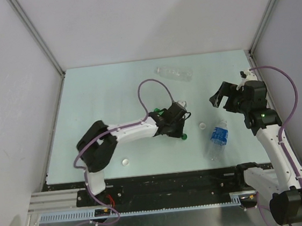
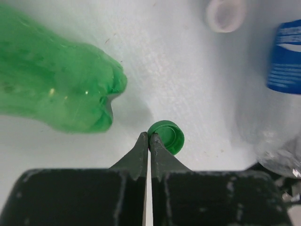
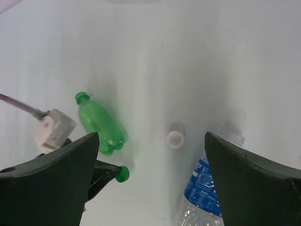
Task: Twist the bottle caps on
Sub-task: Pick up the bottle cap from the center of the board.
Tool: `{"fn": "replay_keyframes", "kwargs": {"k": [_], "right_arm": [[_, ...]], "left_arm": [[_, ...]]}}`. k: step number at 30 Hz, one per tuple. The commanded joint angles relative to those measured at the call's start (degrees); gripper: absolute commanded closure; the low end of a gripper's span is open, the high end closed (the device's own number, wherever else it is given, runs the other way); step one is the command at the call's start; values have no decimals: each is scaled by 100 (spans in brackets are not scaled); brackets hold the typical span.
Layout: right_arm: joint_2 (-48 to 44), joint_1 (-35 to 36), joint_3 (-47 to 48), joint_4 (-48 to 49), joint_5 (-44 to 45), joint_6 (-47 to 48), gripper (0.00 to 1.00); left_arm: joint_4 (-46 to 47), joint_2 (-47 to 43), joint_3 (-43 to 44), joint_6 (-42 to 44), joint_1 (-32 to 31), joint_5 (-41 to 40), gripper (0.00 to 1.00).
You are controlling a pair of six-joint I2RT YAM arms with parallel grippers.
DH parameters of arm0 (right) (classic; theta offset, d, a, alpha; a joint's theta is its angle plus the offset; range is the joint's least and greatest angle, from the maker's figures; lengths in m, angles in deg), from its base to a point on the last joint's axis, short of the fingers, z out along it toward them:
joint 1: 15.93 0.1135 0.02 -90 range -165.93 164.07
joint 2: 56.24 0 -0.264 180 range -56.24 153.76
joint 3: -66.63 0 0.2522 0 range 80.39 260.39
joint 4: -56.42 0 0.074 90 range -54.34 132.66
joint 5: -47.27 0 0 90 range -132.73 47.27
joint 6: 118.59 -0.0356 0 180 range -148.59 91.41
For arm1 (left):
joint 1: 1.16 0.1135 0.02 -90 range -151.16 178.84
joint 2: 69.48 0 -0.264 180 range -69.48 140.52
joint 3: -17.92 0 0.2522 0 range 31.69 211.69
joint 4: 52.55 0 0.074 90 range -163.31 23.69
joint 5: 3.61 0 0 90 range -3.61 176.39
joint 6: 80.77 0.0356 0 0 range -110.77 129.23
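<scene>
My left gripper (image 2: 149, 137) is shut, its tips pinching the rim wall of the green cap (image 2: 168, 136), which lies open side up. From above, that cap (image 1: 184, 137) shows at the gripper's tip (image 1: 180, 133). The green bottle (image 2: 61, 84) lies on its side just left of it, neck pointing away (image 3: 99, 125). My right gripper (image 3: 151, 136) hangs open and empty above the table (image 1: 222, 99). Below it lie a white cap (image 3: 175, 139) and the blue-labelled bottle (image 3: 202, 188). The unlabelled clear bottle (image 1: 174, 73) lies at the back.
A second white cap (image 1: 125, 161) rests near the left arm's base. The first white cap (image 1: 202, 124) sits between the left gripper and the blue-labelled bottle (image 1: 218, 136). White walls close in the table (image 1: 84, 98) on three sides.
</scene>
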Motion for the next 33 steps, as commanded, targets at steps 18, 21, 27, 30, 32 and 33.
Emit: {"fn": "replay_keyframes", "kwargs": {"k": [18, 21, 27, 30, 32, 33], "right_arm": [[619, 1813, 10, 4737, -4737, -4058, 1], [797, 2216, 10, 5348, -4800, -4488, 1], [838, 2465, 10, 5624, -4733, -4894, 12], [747, 2540, 10, 5608, -4779, -4912, 18], [694, 2563, 8, 5588, -4767, -4883, 22], [682, 2568, 9, 5579, -4765, -4882, 24]], "left_arm": [[5891, -5453, -3345, 4539, -21, 855, 100], [5943, -5479, -3368, 4772, -21, 821, 100], [6002, -5607, -3442, 4936, -23, 1052, 100], [6032, -5649, -3482, 5014, -25, 1097, 100], [6039, -5659, -3506, 5034, -22, 1208, 100], [6043, -5669, -3520, 5038, -21, 1281, 100]]}}
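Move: The left hand already pinches the green cap, just off the table; the right gripper stands about 16 cm to its right, 7 cm farther out and 18 cm higher. From the right hand the green cap is thus 16 cm left, 7 cm back and 18 cm down; the white cap lies 8 cm left, 2 cm back and 20 cm down, and the green bottle 21 cm left, 1 cm ahead and 18 cm down. Left raises the pinched green cap some 33 cm, tipping up; right swings left and up to it. ##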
